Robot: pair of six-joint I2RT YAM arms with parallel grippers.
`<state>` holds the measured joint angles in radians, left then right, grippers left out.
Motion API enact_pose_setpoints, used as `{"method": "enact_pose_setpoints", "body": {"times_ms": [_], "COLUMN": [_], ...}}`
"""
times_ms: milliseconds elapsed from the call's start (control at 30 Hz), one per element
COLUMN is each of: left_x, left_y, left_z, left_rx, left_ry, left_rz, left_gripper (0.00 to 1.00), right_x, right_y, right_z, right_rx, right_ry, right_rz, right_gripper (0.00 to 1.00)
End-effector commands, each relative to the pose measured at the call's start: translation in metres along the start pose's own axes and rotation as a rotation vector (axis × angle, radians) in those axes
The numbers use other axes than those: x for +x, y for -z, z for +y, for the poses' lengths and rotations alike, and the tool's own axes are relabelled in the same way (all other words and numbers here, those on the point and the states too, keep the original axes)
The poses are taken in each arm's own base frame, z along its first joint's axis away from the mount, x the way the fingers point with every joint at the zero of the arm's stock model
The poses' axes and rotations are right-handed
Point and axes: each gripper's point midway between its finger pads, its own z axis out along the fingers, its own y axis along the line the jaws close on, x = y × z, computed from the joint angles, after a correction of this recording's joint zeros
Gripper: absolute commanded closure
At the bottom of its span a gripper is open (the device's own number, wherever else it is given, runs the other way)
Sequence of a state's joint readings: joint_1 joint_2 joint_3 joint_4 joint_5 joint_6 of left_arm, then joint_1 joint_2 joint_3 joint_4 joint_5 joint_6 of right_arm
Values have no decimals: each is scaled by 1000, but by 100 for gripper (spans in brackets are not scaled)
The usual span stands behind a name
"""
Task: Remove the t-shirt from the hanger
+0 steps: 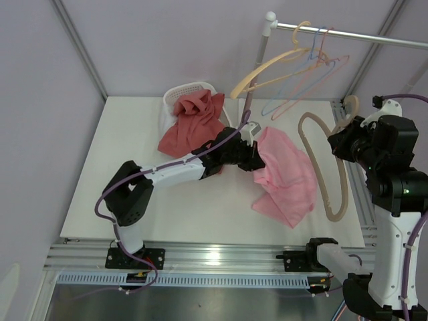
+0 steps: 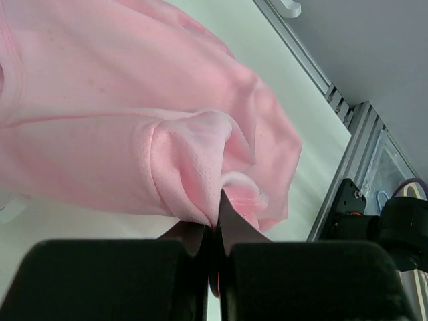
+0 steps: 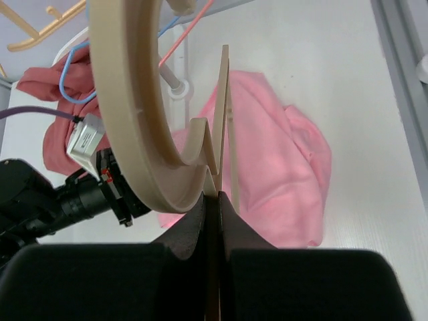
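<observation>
The pink t-shirt (image 1: 286, 175) lies crumpled on the white table, right of centre. My left gripper (image 1: 257, 159) is shut on a fold at its left edge; the left wrist view shows the pink t-shirt (image 2: 134, 127) pinched between the jaws. A beige plastic hanger (image 1: 326, 167) hangs bare, off the shirt, above the table's right side. My right gripper (image 1: 348, 130) is shut on the hanger near its hook; in the right wrist view the hanger (image 3: 134, 120) curves up from the closed jaws, with the t-shirt (image 3: 274, 167) below.
A white basket (image 1: 190, 93) at the back holds a red garment (image 1: 194, 120) that spills onto the table. A clothes rail (image 1: 348, 35) at the back right carries several empty hangers (image 1: 297, 70). An aluminium rail (image 1: 214, 257) runs along the table's near edge.
</observation>
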<state>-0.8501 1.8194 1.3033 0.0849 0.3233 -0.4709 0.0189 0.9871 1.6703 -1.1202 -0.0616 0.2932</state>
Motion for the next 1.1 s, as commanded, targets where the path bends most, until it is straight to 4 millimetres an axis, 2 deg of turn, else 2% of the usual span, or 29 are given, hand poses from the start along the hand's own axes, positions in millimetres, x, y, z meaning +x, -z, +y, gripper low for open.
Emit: {"method": "enact_pose_setpoints", "body": {"times_ms": [0,67,100,133,167,233,267,300,367,400,433,467,500,533,567,600,633,667,700,733,767,800,833,900,933,967,1033,1067], "left_x": [-9,6,5,39,44,37,63,61,45,30,28,11,-28,-37,-42,-87,-101,-113,-140,-167,-194,-204,-247,-269,-273,-311,-344,-366], "left_y": [18,23,27,31,33,46,53,59,84,93,105,122,137,147,157,178,186,194,203,212,214,211,230,226,208,230,232,249], "left_z": [-6,-1,-5,9,9,1,13,19,17,15,28,24,16,18,17,13,14,26,17,10,18,21,-4,2,22,-1,16,12], "left_rx": [10,3,18,-5,4,35,5,-33,-76,-104,-204,-233,-244,-263,-253,-249,-244,-242,-207,-180,-172,-151,-89,-46,-53,-28,-65,-62], "left_ry": [-7,12,9,42,48,38,51,43,-11,-34,-36,-70,-88,-93,-98,-103,-100,-82,-101,-131,-137,-133,-170,-175,-147,-210,-204,-234], "left_rz": [-45,-25,-43,10,6,-56,-27,-52,-111,-146,-140,-175,-251,-253,-240,-333,-357,-362,-408,-457,-488,-489,-570,-573,-554,-643,-703,-765], "left_gripper": [99,99,99,99,99,99,99,99,99,99,99,99,99,99,99,99,99,99,99,99,99,99,99,99,99,99,99,99], "right_x": [-22,-31,-39,-44,-47,-54,-56,-60,-64,-71,-73,-81,-85,-91,-105,-109,-115,-132,-136,-144,-161,-168,-172,-185,-191,-197,-206,-207], "right_y": [-14,-18,-17,-21,-22,-25,-27,-30,-40,-44,-50,-51,-62,-66,-64,-77,-82,-77,-91,-92,-87,-89,-96,-99,-103,-105,-107,-119], "right_z": [-16,-22,-23,-26,-28,-38,-43,-47,-54,-52,-50,-45,-41,-37,-30,-31,-30,-24,-25,-25,-19,-19,-19,-15,-10,-19,-16,-16], "right_rx": [104,146,154,178,192,254,282,303,342,337,328,308,291,279,259,268,270,257,269,275,263,263,262,244,225,243,224,219], "right_ry": [-11,-30,-42,-52,-54,-57,-52,-50,-31,-29,-22,-18,-21,-16,-15,-3,5,12,38,46,51,59,71,71,67,51,36,33], "right_rz": [-93,-129,-158,-172,-182,-217,-223,-242,-247,-268,-270,-284,-276,-279,-308,-291,-296,-334,-319,-336,-386,-403,-405,-440,-447,-457,-475,-465], "right_gripper": [100,100,100,100,100,100,100,100,100,100,100,100,100,100,100,100,100,100,100,100,99,99,99,100,100,100,100,100]}}
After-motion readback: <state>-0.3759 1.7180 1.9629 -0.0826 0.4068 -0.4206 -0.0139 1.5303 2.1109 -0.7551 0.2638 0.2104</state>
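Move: The left hand holds the pink t-shirt, whose spread lies level with it, about 13 cm to its right and 15 below; the white basket is roughly 28 cm ahead and 23 left, 12 down. The red t-shirt pile is some 20 ahead and 24 left; the stand's post rises about 24 straight ahead. The right hand, holding the brown hanger, has the rail spot about 23 ahead, 9 right and 18 above, the other hangers some 26 ahead and 7 left. Still pinching the pink t-shirt, the left hand first dips, dragging it back and left some 10 cm, then sweeps steeply up, forward and farther left towards the basket, rising about 40 cm while its fingers tip up and swing forward. The right hand keeps the brown hanger, goes forward and right, then forward and up, its tips lifting, to bring the hook to the rail. ##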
